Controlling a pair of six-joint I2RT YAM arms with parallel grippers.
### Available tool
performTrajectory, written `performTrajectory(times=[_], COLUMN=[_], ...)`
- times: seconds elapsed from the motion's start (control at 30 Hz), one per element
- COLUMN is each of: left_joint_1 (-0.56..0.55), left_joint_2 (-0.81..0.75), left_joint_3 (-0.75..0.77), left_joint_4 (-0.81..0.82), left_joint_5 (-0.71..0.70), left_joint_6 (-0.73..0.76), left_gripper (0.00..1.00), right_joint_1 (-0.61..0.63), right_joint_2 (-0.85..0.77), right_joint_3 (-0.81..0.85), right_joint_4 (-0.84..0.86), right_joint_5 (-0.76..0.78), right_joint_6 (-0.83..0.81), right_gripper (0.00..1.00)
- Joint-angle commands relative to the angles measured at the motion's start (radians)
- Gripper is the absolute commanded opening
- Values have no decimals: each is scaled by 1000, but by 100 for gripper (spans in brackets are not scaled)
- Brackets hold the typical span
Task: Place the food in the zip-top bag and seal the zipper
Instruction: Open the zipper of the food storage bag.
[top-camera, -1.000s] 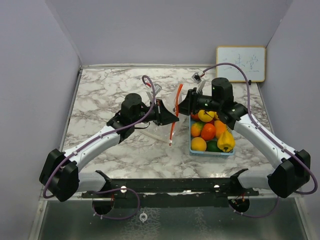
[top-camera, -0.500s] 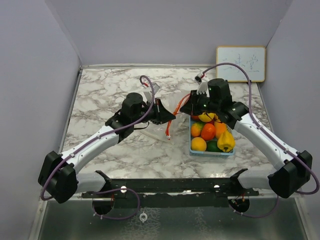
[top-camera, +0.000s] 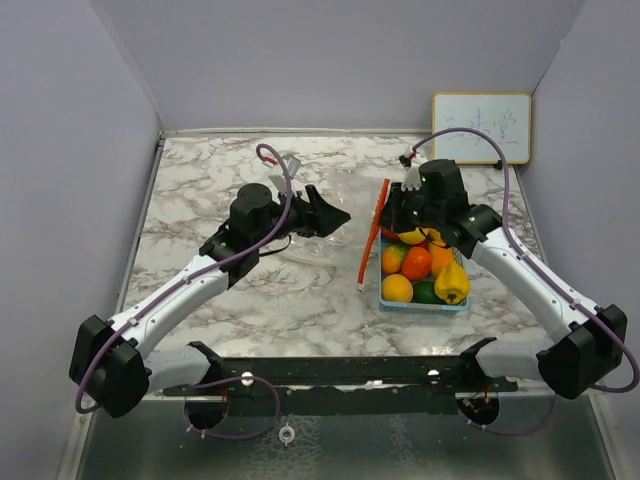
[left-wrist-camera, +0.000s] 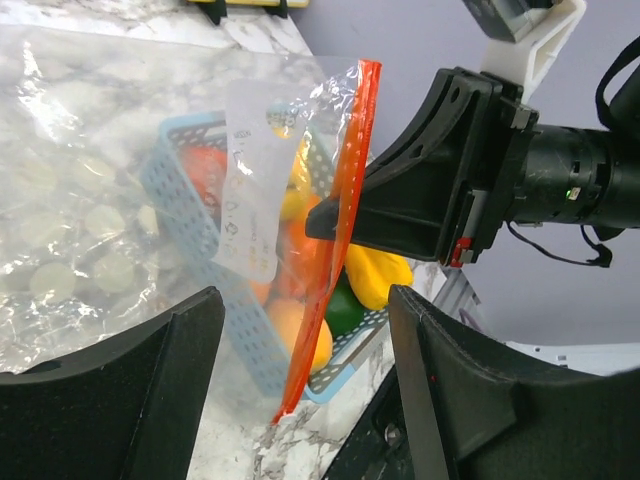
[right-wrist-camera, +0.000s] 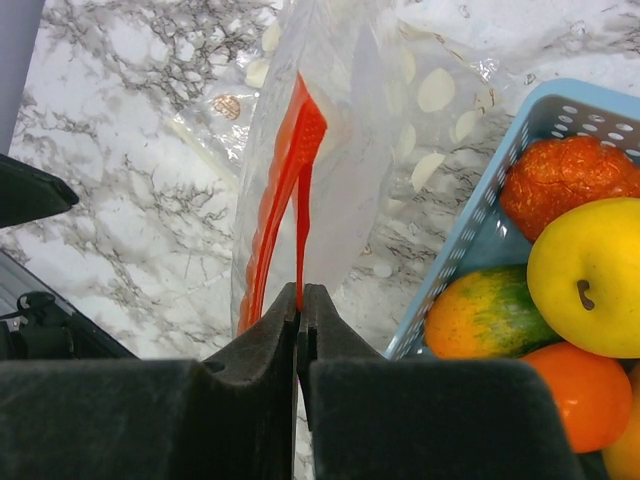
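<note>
The zip-top bag (top-camera: 335, 205) is clear plastic with an orange-red zipper strip (top-camera: 372, 235). My right gripper (top-camera: 386, 208) is shut on that strip near its middle, and the pinch shows in the right wrist view (right-wrist-camera: 300, 292). The strip hangs down beside the basket. My left gripper (top-camera: 335, 216) stands open, left of the strip, its fingers (left-wrist-camera: 470, 400) wide apart with the hanging bag and the basket seen beyond them. The food (top-camera: 416, 263), oranges, a tomato, yellow and green pieces, lies in the blue basket (top-camera: 425, 305), partly under my right arm.
A small whiteboard (top-camera: 481, 127) leans on the back wall at the right. Grey walls close in the marble table (top-camera: 200, 190) on three sides. The basket's rim (right-wrist-camera: 470, 230) lies right beside the hanging bag (right-wrist-camera: 340, 150).
My left gripper has opened, let go of the bag and drawn back to the left. My right gripper has shut on the zipper strip and swung it to the right, next to the basket.
</note>
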Motion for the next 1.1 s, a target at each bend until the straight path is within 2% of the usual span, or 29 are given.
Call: performTrajectory(times=[0.0,0.13,0.33,0.57,0.77,1.07], left_joint_1=[-5,-40,-116,-177,-196,-203], left_joint_2=[61,107,164,221,245,317], left_joint_3=[49,108,169,214,207,246], left_joint_4=[81,41,-44,-155,-138,-87], left_joint_5=[106,144,90,-100,-251,-313], left_joint_6=[-11,45,134,231,250,258], left_gripper=[70,70,70,66,65,64], right_joint_1=[2,3,8,10,10,14], right_joint_2=[12,46,74,65,58,48], right_joint_3=[52,91,126,133,132,134], right_joint_4=[12,22,23,12,-1,-12], right_joint_5=[7,-4,-11,-17,-30,-41], right_joint_6=[-11,9,13,11,11,13], right_gripper=[2,2,2,2,2,2])
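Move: The bag's orange zipper, its middle, lies about 9 cm to the right of my left hand, 3 cm nearer me and some 7 cm lower. From my right hand, already pinching one side near its upper part, that middle is roughly 5 cm back and 1 cm left, slightly lower. From my left hand, the yellow apple lies 17 cm right, 4 cm back; the produce basket's middle 20 cm right, 12 cm back; both nearly 20 cm down. I swing my open left hand about 7 cm right and slightly back towards the zipper, then sink it some 6 cm while easing forward, rolling its left side up about 20 degrees, until the spread fingers come close beside the orange strip. My right hand keeps its pinch and draws the strip a little forward, up and left, then holds there. ##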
